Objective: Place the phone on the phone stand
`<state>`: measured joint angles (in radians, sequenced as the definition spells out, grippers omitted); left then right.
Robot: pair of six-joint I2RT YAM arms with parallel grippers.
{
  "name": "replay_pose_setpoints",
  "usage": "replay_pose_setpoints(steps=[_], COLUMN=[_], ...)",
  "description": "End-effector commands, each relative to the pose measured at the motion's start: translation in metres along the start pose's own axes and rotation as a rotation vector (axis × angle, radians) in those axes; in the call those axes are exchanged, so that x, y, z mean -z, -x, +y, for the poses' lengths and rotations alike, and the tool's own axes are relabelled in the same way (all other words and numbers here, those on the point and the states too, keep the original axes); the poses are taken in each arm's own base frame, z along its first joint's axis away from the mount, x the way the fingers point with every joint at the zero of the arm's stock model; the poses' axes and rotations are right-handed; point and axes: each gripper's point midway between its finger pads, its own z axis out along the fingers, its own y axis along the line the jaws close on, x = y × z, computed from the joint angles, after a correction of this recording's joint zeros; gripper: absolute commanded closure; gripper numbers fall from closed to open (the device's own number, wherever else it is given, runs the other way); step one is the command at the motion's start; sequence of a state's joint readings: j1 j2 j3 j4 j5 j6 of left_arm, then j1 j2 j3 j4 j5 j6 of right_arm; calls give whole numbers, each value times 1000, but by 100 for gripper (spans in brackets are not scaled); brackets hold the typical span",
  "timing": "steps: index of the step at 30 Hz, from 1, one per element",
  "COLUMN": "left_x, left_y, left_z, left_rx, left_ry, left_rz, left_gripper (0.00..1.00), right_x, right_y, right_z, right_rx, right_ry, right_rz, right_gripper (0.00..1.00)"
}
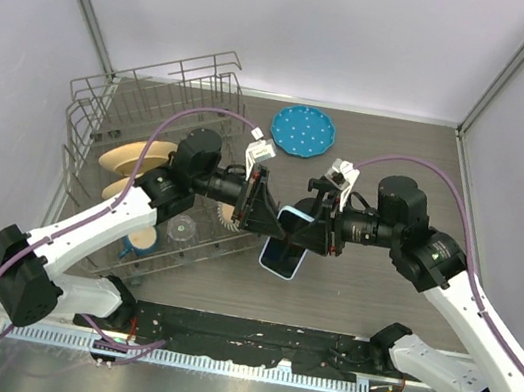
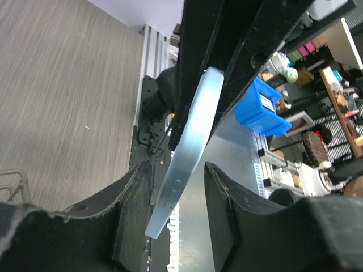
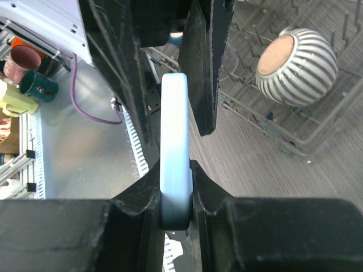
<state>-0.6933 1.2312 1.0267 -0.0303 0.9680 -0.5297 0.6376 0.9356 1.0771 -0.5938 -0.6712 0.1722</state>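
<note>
The phone (image 1: pixel 284 249), black screen with a light blue edge, hangs above the table at mid-scene between my two grippers. My right gripper (image 1: pixel 314 228) is shut on its upper end; in the right wrist view the pale blue edge (image 3: pixel 174 124) is clamped tight between both pads of that gripper (image 3: pixel 175 173). My left gripper (image 1: pixel 264 213) faces it from the left. In the left wrist view its fingers (image 2: pixel 177 170) are open around the phone's edge (image 2: pixel 191 141), which lies near the left finger with a gap to the right one. The phone stand is partly visible behind the phone in the top external view.
A wire dish rack (image 1: pixel 103 117) holds tan plates, a striped bowl (image 3: pixel 296 63) and a glass at the left. A round blue dotted plate (image 1: pixel 304 131) lies at the back. The black mounting rail (image 1: pixel 247 336) runs along the near edge.
</note>
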Motion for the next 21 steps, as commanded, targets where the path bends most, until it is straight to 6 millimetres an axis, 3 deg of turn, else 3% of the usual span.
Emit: replay_pose_setpoints(steps=[1,8,14,15,18,19,21], left_x=[2,3,1,0,2,6,10], left_y=[11,14,13,14,18,24,27], left_z=[-25,-38,-39,-34,-26,-21,-16], left_rx=[-69,-66,-96,-86,-116,-130,-153], left_ry=[-117,-182,-165,-130,-47,16,67], left_rz=[-24,-45,-47,-55,-88,-137,-182], left_gripper=[57,60,86,97,100,100,100], right_x=[6,-1,-6,-7,-12,-13,-13], right_y=[31,24,23,23,17,13,13], right_z=[30,26,26,23,11,6,-3], right_rx=[103,54,22,22,-20,-40,-62], right_ry=[137,155,174,164,105,82,27], right_rz=[-133,-128,-150,-151,-137,-132,-152], right_gripper=[99,99,99,98,72,57,46])
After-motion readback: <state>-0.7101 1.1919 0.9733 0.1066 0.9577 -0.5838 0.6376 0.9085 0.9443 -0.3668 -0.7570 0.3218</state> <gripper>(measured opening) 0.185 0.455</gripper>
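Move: The phone, already pinched by the right fingers, has its middle about 3 cm to the left hand's right, 3 back and 1 below; it is some 3 cm left and 3 back of the right hand. From the right hand the phone stand is about 13 cm ahead, level sideways, 11 below. The striped cup is roughly 9 cm ahead of the left hand, 10 left, 12 lower. Left hand eases about 1 cm back and up, pinches the phone; right, drifting 1.5 cm left, opens, releasing it. ##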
